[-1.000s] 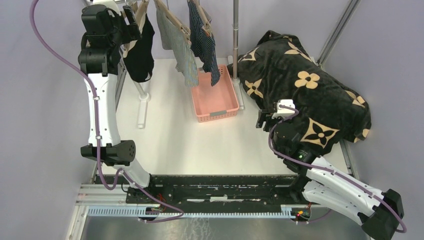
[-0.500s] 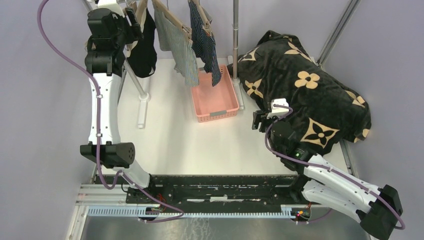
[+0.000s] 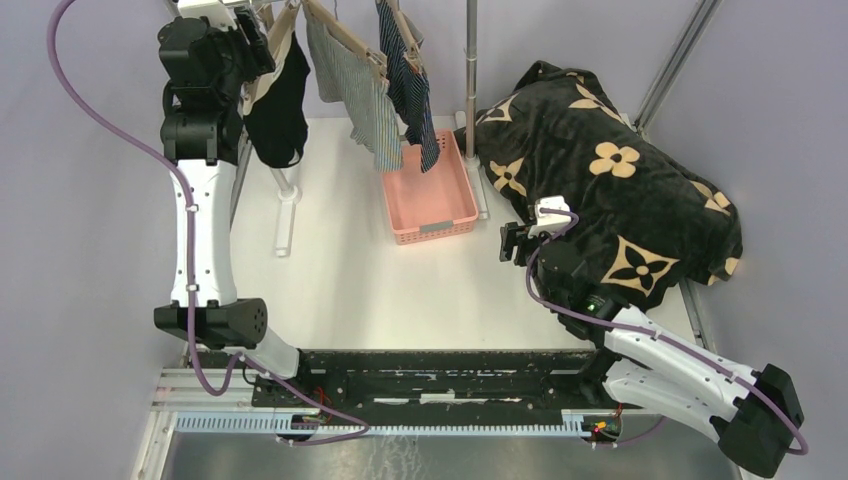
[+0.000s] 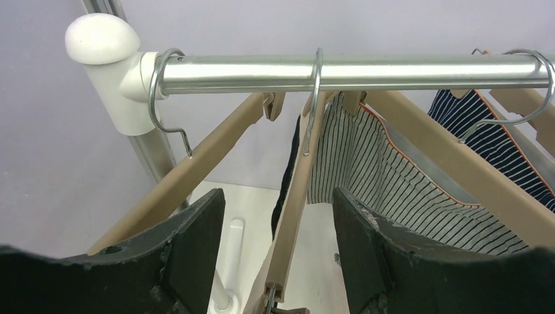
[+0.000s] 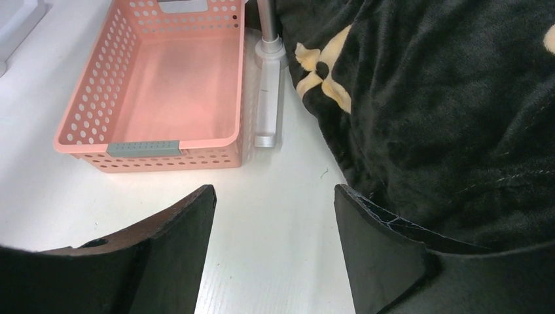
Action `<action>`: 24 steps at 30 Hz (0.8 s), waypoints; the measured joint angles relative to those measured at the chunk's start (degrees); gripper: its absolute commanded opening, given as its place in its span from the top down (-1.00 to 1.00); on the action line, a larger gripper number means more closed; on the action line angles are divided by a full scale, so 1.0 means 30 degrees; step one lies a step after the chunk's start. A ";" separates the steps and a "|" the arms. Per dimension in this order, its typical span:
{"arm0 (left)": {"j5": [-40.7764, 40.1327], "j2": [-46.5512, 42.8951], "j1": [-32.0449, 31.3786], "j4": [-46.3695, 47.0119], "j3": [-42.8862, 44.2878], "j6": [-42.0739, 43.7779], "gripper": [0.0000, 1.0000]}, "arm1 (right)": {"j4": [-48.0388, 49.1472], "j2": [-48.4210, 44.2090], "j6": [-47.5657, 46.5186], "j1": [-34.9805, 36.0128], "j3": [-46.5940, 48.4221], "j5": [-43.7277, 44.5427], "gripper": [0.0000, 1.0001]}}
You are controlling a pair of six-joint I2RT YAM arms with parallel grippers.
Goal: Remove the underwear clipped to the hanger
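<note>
Three garments hang from wooden clip hangers on a metal rail: the black underwear, the grey-and-white striped one and the navy striped one. My left gripper is raised at the rail's left end, open. In the left wrist view its jaws stand either side of the wooden hanger of the black garment, not touching it. The striped garment and navy one hang to the right. My right gripper is open and empty, low over the table beside the blanket; it also shows in the right wrist view.
A pink perforated basket sits under the navy garment, also in the right wrist view. The big black blanket with tan flowers fills the right side. The rack's upright pole and white feet stand on the white table.
My left gripper has risen slightly and shifted at the rail's left end by the black garment's hanger. My right gripper has moved a little left and forward, away from the blanket.
</note>
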 measured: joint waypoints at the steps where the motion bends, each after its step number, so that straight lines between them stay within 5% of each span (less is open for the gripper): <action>1: 0.0000 0.0022 0.0000 0.0000 -0.0029 0.0058 -0.34 | 0.0000 -0.0029 -0.0007 0.0000 0.0000 -0.0044 -0.51; 8: 0.0015 0.0576 0.0000 -0.0007 -0.0029 0.0255 -0.06 | 0.0015 -0.0197 -0.0007 -0.0007 0.0000 -0.0255 -0.51; 24: 0.0350 0.1581 0.0000 -0.0131 -0.0029 0.0488 0.13 | 0.0138 -0.0328 -0.0015 -0.0007 0.0000 -0.0299 -0.53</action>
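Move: Just under the open left fingers, centred between them and about 6 cm down, lies the front end of the hanger carrying the black underwear. The rail is some 6 cm ahead and 5 cm above the hand. The empty hanger sits about 7 cm to its left and 4 cm ahead, near hand height; the grey striped underwear is roughly 13 cm to its right, 10 cm ahead and 8 cm below. From the right hand, that front end lies some 45 cm left, 20 cm ahead and 25 cm up. Sinking about 4 cm and easing some 3 cm forward under the rail, the left hand brings its fingers down astride the bar of the black underwear's hanger, tipping about 5 degrees nose-down. The fingers narrow by roughly a third on the way but stay open; the right finger comes very close to the bar, with no grip yet. ##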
